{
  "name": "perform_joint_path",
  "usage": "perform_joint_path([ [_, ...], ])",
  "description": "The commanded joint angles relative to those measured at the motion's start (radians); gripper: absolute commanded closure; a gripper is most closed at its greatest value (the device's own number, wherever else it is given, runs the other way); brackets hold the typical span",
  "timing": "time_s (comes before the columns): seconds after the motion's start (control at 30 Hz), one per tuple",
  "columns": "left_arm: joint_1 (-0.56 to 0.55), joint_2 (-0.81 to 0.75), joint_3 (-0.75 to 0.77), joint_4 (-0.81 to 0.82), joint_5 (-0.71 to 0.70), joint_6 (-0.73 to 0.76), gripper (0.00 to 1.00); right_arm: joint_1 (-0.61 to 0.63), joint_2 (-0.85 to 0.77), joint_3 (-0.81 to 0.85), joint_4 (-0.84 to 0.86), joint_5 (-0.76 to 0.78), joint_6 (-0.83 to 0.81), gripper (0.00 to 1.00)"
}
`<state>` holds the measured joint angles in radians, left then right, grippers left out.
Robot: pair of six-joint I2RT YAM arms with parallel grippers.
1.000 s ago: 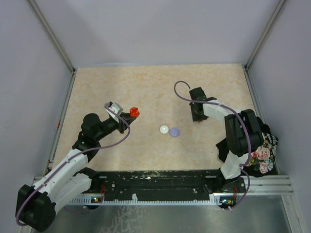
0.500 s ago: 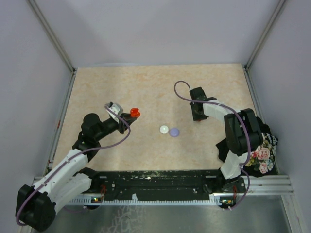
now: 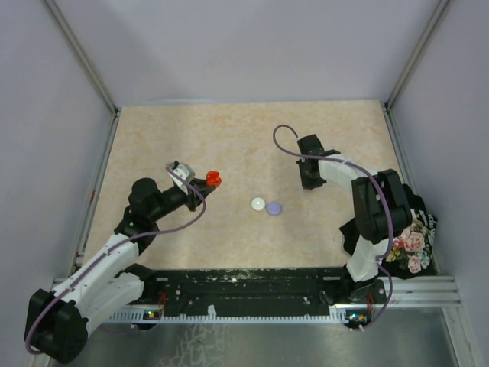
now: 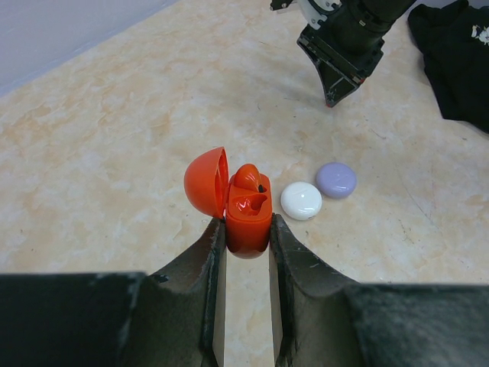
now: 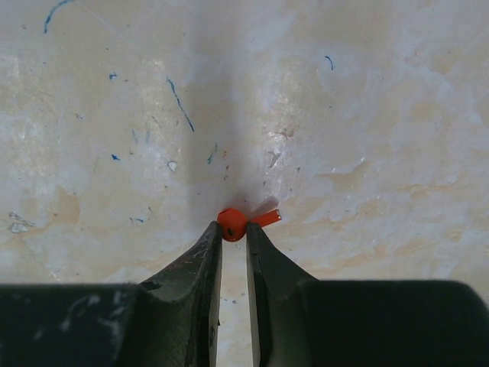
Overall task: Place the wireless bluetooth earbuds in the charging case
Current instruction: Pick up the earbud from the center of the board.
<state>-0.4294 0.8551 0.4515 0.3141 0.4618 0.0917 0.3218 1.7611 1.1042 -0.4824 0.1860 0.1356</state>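
Observation:
My left gripper [image 4: 246,225] is shut on a red charging case [image 4: 246,206], which it holds above the table with the lid swung open to the left. In the top view that case [image 3: 212,179] is left of centre. My right gripper [image 5: 233,229] points down at the table, its jaws part open around the round head of a red earbud [image 5: 233,224]; the earbud's stem sticks out to the right. From above, the right gripper [image 3: 309,186] is right of centre. The left wrist view also shows the right gripper [image 4: 330,99]. Whether an earbud sits inside the case I cannot tell.
A white round disc [image 3: 258,204] and a lavender round disc [image 3: 274,207] lie side by side between the arms, also seen as the white disc [image 4: 301,200] and the lavender disc [image 4: 336,180]. A black flowered cloth [image 3: 412,229] lies at the right edge. Walls enclose the table.
The right gripper's jaws have narrowed around the red earbud, and the gripper has shifted slightly away from the arms' bases. The left arm holds the case almost still.

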Motion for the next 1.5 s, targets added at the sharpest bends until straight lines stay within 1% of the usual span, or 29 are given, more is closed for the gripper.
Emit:
perform_joint_path([
  [0.0, 0.003, 0.004, 0.009, 0.022, 0.026, 0.013, 1.00, -0.003, 0.026, 0.066, -0.025, -0.038, 0.027, 0.84],
  [0.23, 0.003, -0.001, 0.009, 0.019, 0.028, 0.017, 1.00, 0.013, 0.087, 0.083, -0.043, -0.007, -0.005, 0.80],
  [0.4, 0.004, -0.002, 0.010, 0.017, 0.026, 0.018, 1.00, 0.020, 0.081, 0.086, -0.043, -0.024, -0.011, 0.79],
  [0.53, 0.003, -0.001, 0.009, 0.017, 0.030, 0.018, 1.00, 0.026, 0.076, 0.095, -0.024, -0.036, -0.043, 0.77],
  [0.7, 0.003, -0.004, 0.008, 0.017, 0.032, 0.018, 1.00, 0.030, 0.040, 0.127, -0.028, -0.096, -0.109, 0.74],
  [0.87, 0.003, -0.007, 0.009, 0.017, 0.040, 0.020, 1.00, 0.014, 0.004, 0.149, -0.022, -0.157, -0.180, 0.66],
  [1.0, 0.004, -0.008, 0.008, 0.017, 0.047, 0.021, 1.00, -0.021, 0.011, 0.166, -0.014, -0.244, -0.196, 0.60],
  [1.2, 0.003, -0.009, 0.007, 0.017, 0.061, 0.023, 1.00, -0.051, 0.040, 0.169, 0.003, -0.322, -0.228, 0.51],
  [1.47, 0.003, -0.006, 0.010, 0.019, 0.076, 0.024, 1.00, -0.078, 0.073, 0.154, -0.021, -0.354, -0.238, 0.48],
])
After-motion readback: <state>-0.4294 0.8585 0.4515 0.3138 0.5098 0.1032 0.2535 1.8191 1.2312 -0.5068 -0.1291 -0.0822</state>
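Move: The earbud lies right at the right fingertips, its round head between the nearly shut tips, about 1 cm below the hand point and otherwise straight under it. The lavender case stands some 11 cm to the right hand's left and 6 cm back, the white case about 15 cm left and 5 cm back, both about 1 cm lower. From the left hand, which holds the red case, the earbud lies roughly 9 cm ahead, 28 cm right and 18 cm below. The right hand, its tips around the earbud's head, first shifts about 1 cm forward and left close to the board while the fingers begin to loosen, and there it nearly pauses. It then goes some 2 cm farther left and forward and rises almost 2 cm, leaving the earbud, while it turns about 15 degrees counter-clockwise, rolls its left side up about 10 degrees and opens the fingers to about half. ##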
